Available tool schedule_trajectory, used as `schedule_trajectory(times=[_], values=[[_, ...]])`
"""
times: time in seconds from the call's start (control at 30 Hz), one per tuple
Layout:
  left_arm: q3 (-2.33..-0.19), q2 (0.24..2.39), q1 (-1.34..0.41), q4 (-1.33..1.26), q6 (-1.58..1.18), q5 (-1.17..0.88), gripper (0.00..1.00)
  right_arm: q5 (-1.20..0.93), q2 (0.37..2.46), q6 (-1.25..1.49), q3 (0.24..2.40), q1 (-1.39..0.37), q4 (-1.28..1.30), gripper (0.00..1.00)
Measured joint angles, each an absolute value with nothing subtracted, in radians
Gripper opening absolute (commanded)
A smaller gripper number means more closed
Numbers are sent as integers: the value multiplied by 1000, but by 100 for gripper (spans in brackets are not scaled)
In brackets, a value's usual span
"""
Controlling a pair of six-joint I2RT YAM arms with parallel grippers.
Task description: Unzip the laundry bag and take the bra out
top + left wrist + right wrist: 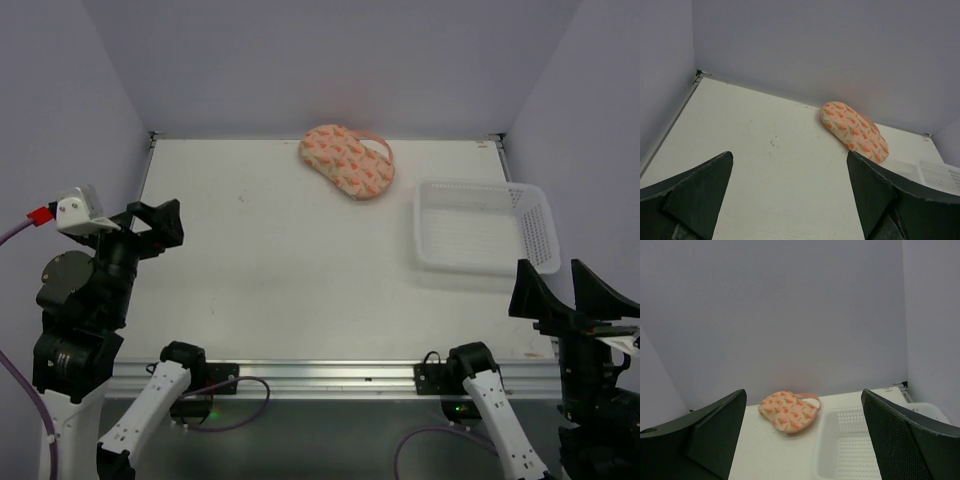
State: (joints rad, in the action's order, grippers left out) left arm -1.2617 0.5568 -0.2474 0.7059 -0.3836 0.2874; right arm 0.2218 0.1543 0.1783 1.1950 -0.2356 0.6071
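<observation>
The laundry bag (pixel 346 160) is a peach-pink pouch with an orange-red and green print. It lies closed at the back of the table near the wall, its pink loop (pixel 381 149) on the right side. It also shows in the left wrist view as the bag (pixel 855 131) and in the right wrist view as the bag (pixel 788 412). The bra is hidden. My left gripper (pixel 158 228) hovers open over the table's left edge, far from the bag. My right gripper (pixel 562 295) stands open at the near right corner. Nothing sits between the left gripper (pixel 790 155) fingers or the right gripper (pixel 804 392) fingers.
A white plastic lattice basket (pixel 485 228) stands on the right side of the table, just right of and nearer than the bag; its rim (pixel 826 440) fills the lower right wrist view. Lilac walls close in the back and both sides.
</observation>
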Motion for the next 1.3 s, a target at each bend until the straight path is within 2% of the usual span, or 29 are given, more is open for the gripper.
schedule_trajectory(times=[0.2, 0.4, 0.6, 0.87, 1.13, 1.3], values=[[-1236, 606, -249, 699, -427, 244, 100, 176, 147, 223, 1150, -235, 598, 99], [-1119, 756, -250, 599, -538, 72, 100, 43, 141, 325, 1040, -236, 597, 99], [-1013, 1067, -252, 376, -686, -83, 100, -58, 152, 456, 955, -236, 633, 99], [-968, 1474, -329, -29, -850, -130, 100, -146, 181, 519, 913, -236, 626, 99], [-1125, 1948, -415, -311, -998, -159, 100, -150, 182, 543, 906, -236, 622, 99], [-1217, 2107, -435, -423, -1070, -149, 98, -144, 191, 542, 906, -236, 622, 99]])
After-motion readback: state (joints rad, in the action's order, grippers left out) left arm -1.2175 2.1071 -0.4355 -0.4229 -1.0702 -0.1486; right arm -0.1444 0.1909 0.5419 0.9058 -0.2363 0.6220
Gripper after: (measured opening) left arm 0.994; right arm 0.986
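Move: The laundry bag lies far out: its middle is about 36 cm ahead of my left hand, 33 cm to its right and 39 cm below. The white basket stands some 34 cm to the right of the bag and 18 cm nearer to me. From my right hand the bag is roughly 48 cm ahead, 25 cm left and 43 cm down, while the basket is about 30 cm ahead, 8 cm right and 42 cm down. I swoop my left hand down some 35 cm while carrying it nearly 30 cm forward and as far right, to the near-left edge of the laundry bag, swinging the open fingers right, tipping them down and rolling the wrist, with no touch to be seen. My right hand sinks about 10 cm, shifts as far left and a little forward, turns counter-clockwise and levels its raised, open fingers, then waits high up. ##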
